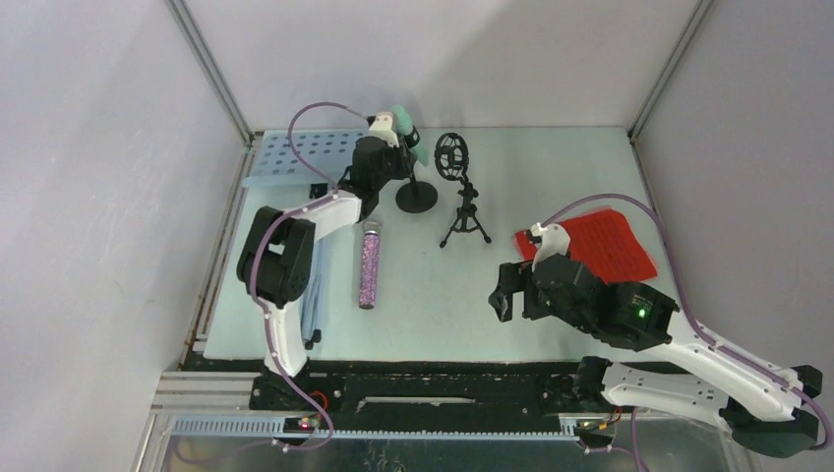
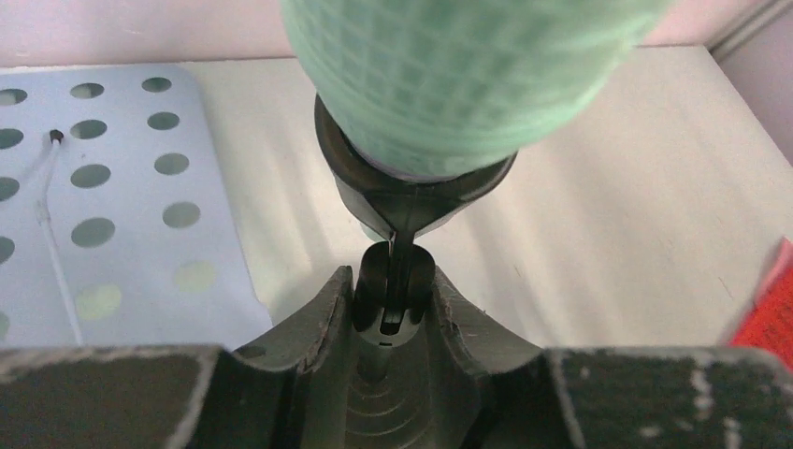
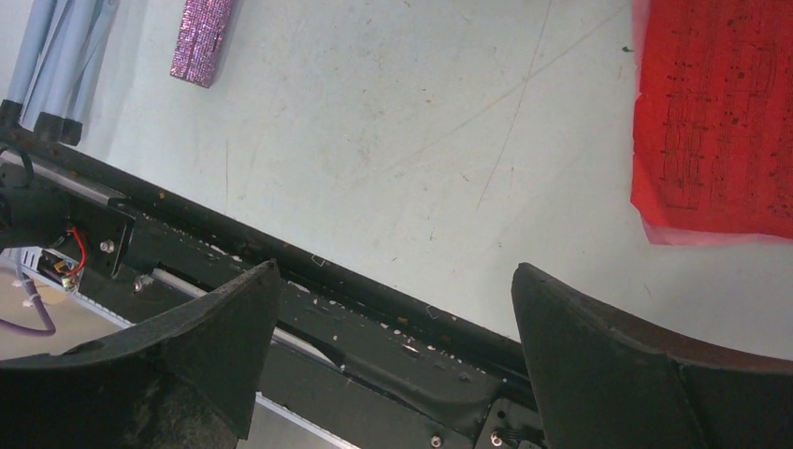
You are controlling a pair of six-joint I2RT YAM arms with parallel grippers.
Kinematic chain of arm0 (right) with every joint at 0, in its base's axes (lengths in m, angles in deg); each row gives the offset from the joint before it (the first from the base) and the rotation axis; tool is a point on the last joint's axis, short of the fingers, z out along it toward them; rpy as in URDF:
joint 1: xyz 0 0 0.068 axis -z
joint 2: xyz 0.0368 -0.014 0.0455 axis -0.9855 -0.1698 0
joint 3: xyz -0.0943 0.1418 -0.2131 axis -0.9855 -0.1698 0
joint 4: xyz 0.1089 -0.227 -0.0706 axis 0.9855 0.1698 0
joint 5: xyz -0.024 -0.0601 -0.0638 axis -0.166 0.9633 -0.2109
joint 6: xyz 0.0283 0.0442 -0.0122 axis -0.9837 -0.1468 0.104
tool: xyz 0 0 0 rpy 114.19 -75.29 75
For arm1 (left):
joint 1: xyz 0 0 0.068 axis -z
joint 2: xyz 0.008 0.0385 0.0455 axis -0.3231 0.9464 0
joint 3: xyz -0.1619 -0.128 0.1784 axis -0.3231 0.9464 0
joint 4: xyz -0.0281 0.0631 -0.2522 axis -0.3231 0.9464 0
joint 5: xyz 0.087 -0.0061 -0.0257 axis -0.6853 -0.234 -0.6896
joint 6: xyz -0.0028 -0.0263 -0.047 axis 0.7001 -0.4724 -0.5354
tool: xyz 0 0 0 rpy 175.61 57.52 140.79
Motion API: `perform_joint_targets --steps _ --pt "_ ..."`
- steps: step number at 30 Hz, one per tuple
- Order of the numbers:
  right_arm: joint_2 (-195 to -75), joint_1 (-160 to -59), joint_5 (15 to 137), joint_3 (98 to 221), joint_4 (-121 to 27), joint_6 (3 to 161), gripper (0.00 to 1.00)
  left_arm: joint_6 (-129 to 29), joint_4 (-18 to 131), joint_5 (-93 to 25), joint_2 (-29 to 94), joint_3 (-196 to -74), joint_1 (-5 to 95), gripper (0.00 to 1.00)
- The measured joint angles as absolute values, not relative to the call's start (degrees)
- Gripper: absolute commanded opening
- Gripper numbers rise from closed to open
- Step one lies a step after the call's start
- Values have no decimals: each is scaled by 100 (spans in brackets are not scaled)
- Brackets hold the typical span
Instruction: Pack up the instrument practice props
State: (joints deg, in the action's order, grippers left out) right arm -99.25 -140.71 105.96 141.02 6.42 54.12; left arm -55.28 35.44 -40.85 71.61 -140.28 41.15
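Note:
My left gripper is shut on the hinge of a black mic mount, whose round base rests on the table. The mint microphone sits in that mount's clip, just above the jaws. A second black mic mount, a small tripod with a ring cradle, stands to the right. The glittery purple microphone lies flat at centre left. My right gripper hangs open and empty over the table's near edge. The red score sheets lie behind it.
The pale blue perforated music desk lies flat at the back left corner. The blue-grey tripod lies folded along the left edge beside the left arm. A black rail runs along the near edge. Walls close off three sides.

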Motion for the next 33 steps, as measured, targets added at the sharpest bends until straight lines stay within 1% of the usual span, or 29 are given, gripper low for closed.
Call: perform_joint_targets --steps 8,20,33 --pt "-9739 -14071 10587 14047 677 5373 100 -5244 3536 -3993 6031 -13003 4397 0" --pt "-9420 -14069 10604 14047 835 5213 100 -5240 3490 -4030 4479 -11433 4778 0" --pt "-9238 -14067 10744 13809 843 5115 100 -4997 3429 -3735 2826 -9569 5689 0"
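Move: The left hand holds the green microphone's stand, its round base some 15 cm below, and takes it to the open table about 25 cm back and 2 cm right. From this hand, the glittery microphone lies roughly 20 cm back and 11 cm left, and the pop-filter tripod 9 cm back and 12 cm right. That open spot is about 15 cm ahead and 15 cm left of the right hand, 20 cm below it. Still pinching the green microphone's stand just under its clip, the left hand carries it back by about 25 cm, passing between the glittery microphone and the pop-filter tripod. It arcs up some 3.5 cm over the first half and sinks back in the second, while the wrist turns about 20 degrees clockwise, mostly late. ##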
